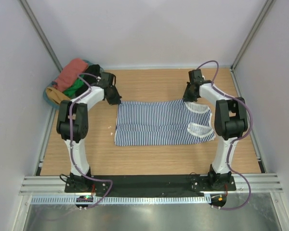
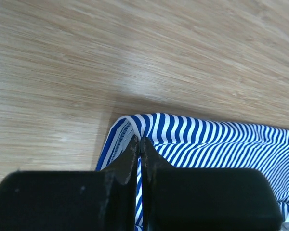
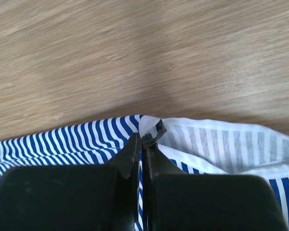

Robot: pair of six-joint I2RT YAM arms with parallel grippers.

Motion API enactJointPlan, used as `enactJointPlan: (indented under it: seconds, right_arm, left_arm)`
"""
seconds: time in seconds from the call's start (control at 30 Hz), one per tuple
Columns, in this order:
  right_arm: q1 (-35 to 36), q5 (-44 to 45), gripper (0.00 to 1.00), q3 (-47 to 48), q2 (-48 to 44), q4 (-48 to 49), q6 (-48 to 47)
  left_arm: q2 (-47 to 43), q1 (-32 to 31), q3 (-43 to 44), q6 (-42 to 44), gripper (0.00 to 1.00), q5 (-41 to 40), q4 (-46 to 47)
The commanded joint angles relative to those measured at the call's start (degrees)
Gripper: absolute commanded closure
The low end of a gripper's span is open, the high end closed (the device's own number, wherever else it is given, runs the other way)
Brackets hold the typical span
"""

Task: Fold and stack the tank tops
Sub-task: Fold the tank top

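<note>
A navy-and-white striped tank top (image 1: 156, 122) lies flat across the middle of the wooden table, white-trimmed straps toward the right. My left gripper (image 1: 114, 99) pinches its far left corner; the left wrist view shows the striped tank top (image 2: 207, 139) with its hem caught between the shut fingers of my left gripper (image 2: 139, 142). At the far right edge by the strap, my right gripper (image 1: 189, 97) is shut on the cloth. In the right wrist view the striped tank top (image 3: 72, 137) has its white trim clamped in my right gripper (image 3: 142, 139). A rust-red cloth (image 1: 71, 73) tops the pile at the back left.
A heap of clothes sits in the far left corner, with green cloth (image 1: 74, 88) and a mustard piece (image 1: 55, 95) under the rust-red one. Grey walls enclose the table (image 1: 149, 156) on three sides. The arm bases stand on a black rail (image 1: 149, 182) at the near edge.
</note>
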Motion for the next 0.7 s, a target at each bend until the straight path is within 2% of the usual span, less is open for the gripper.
enactJointPlan:
  seconds: [0.0, 0.33, 0.67]
  right_arm:
    - [-0.03, -0.21, 0.99, -2.91, -7.28, 3.47, -0.31]
    - [-0.03, -0.31, 0.99, -11.79, -15.19, 4.70, 0.83]
    - [-0.03, -0.57, 0.99, -24.97, -26.35, 6.02, 2.15]
  left_arm:
    - [-4.69, 0.16, -1.47, 1.60, 1.00, 0.27, 4.06]
    - [-13.56, 0.07, -10.43, 0.90, 1.00, 0.71, 7.67]
    - [-25.16, -1.33, -22.64, -0.33, 1.00, 0.89, 9.34]
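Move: The tank top's far edge is already pinched at two points. The near edge that I carry it towards lies about 25 cm straight back from my right hand, and 25 cm back and 3 cm to the left of my left hand, some 2 cm lower. The near white-trimmed opening is about 17 cm back and 9 cm right of my right hand, the far one 5 cm back and 8 cm right. The laundry basket sits 28 cm left and 9 cm ahead of my left hand. Keeping both pinches shut on the striped far edge, I raise it and draw it back over the rest of the tank top towards the near edge. My right hand rises about 3 cm, then travels nearly level, 8 cm back in all; my left rises first, then comes back some 6 cm while still climbing, its fingertips tipping slightly up and forward. ##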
